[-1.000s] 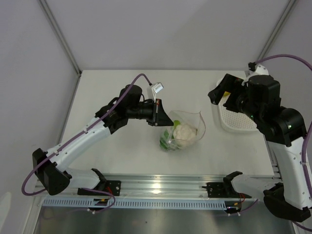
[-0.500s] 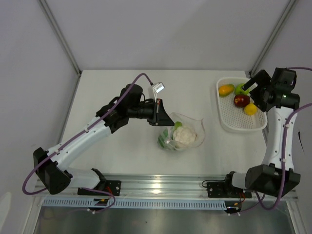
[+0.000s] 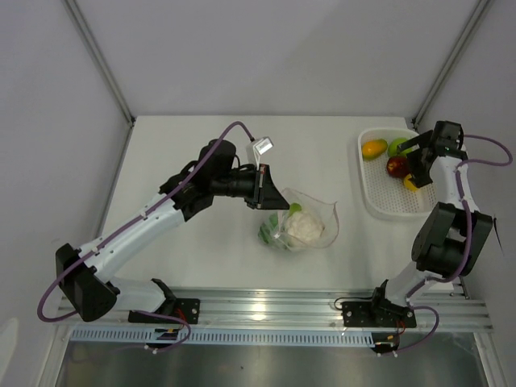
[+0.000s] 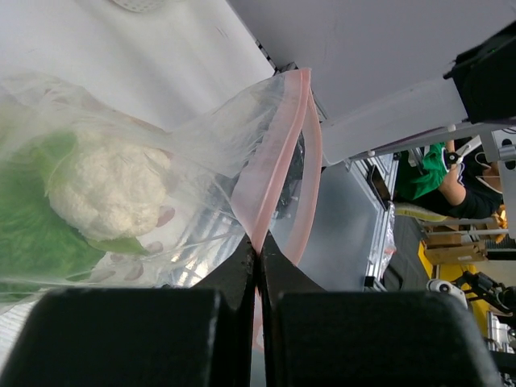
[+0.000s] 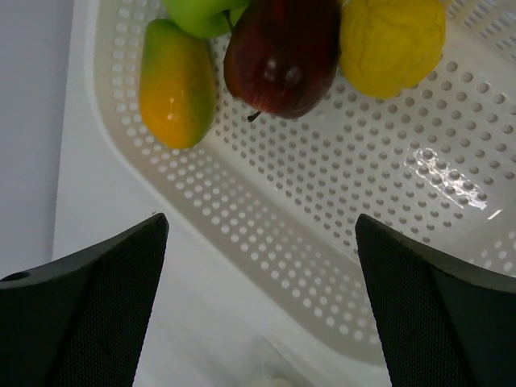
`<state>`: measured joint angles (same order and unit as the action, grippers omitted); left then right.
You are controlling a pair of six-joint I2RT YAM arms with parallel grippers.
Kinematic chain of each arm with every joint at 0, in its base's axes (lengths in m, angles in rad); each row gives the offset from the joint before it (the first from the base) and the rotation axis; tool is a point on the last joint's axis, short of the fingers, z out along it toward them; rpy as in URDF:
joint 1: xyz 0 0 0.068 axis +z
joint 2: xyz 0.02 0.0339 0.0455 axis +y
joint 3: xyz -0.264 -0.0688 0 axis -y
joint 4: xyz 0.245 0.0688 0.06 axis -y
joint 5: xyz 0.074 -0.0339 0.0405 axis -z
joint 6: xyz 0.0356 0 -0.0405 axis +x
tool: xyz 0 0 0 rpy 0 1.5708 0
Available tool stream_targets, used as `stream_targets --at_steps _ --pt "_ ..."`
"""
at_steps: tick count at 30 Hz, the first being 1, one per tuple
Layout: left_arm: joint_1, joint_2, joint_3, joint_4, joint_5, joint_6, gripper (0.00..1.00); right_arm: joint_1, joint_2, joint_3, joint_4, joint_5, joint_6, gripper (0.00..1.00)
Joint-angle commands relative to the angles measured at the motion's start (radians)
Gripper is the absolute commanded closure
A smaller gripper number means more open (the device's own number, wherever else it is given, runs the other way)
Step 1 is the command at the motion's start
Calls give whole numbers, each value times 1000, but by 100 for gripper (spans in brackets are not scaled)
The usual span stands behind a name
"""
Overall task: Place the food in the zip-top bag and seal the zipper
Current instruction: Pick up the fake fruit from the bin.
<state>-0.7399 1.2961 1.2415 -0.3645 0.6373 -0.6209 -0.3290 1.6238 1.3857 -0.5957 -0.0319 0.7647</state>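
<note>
The clear zip-top bag lies mid-table, holding the white-green leafy cauliflower. My left gripper is shut on the bag's pink zipper strip and holds that mouth edge up; the cauliflower shows through the plastic in the left wrist view. My right gripper is open and empty, hovering over the white mesh basket. In the right wrist view the orange-yellow fruit, red apple, yellow fruit and green apple lie in the basket.
The basket sits at the table's right edge, near the right frame post. A rail runs along the near edge by the arm bases. The left arm stretches diagonally over the left half of the table.
My right arm has come down and to the right, over the basket, and its gripper now hangs above the fruit. The left gripper has kept its hold; the bag has settled slightly.
</note>
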Motion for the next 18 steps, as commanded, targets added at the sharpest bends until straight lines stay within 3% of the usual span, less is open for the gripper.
stream_targets --at_steps 1,8,11,18 --pt "2 -21 -4 71 45 -8 100 15 40 -11 131 79 132 0" --pt "4 -26 -17 84 55 -11 99 71 125 -24 209 265 264 1" --pt "4 -21 -20 87 59 -13 99 84 165 -36 283 279 298 0" --pt "5 -14 -11 73 59 1 100 102 223 -19 271 340 344 1"
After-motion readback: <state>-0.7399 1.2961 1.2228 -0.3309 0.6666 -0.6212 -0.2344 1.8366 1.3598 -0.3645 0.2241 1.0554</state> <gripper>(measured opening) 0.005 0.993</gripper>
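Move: The red apple is roughly 10 cm ahead of the open right gripper, 3 cm to its right and 12 cm below. At much the same depth lie the green apple, 7 cm farther out than the red one and barely to its right, the mango 6 cm farther out and 7 cm left of it, and the yellow fruit 6 cm nearer and 4 cm right of it. From the left gripper, the red apple is about 33 cm ahead, 41 cm right and 25 cm lower. Bring the right gripper down about 7 cm and forward some 5 cm over the bin towards the red apple, going down and forward together, then mostly forward, then down again. Turn the wrist about 15 degrees clockwise on the way and keep the fingers wide open, touching no fruit yet. Hold the left gripper still, shut on the bag's rim. ##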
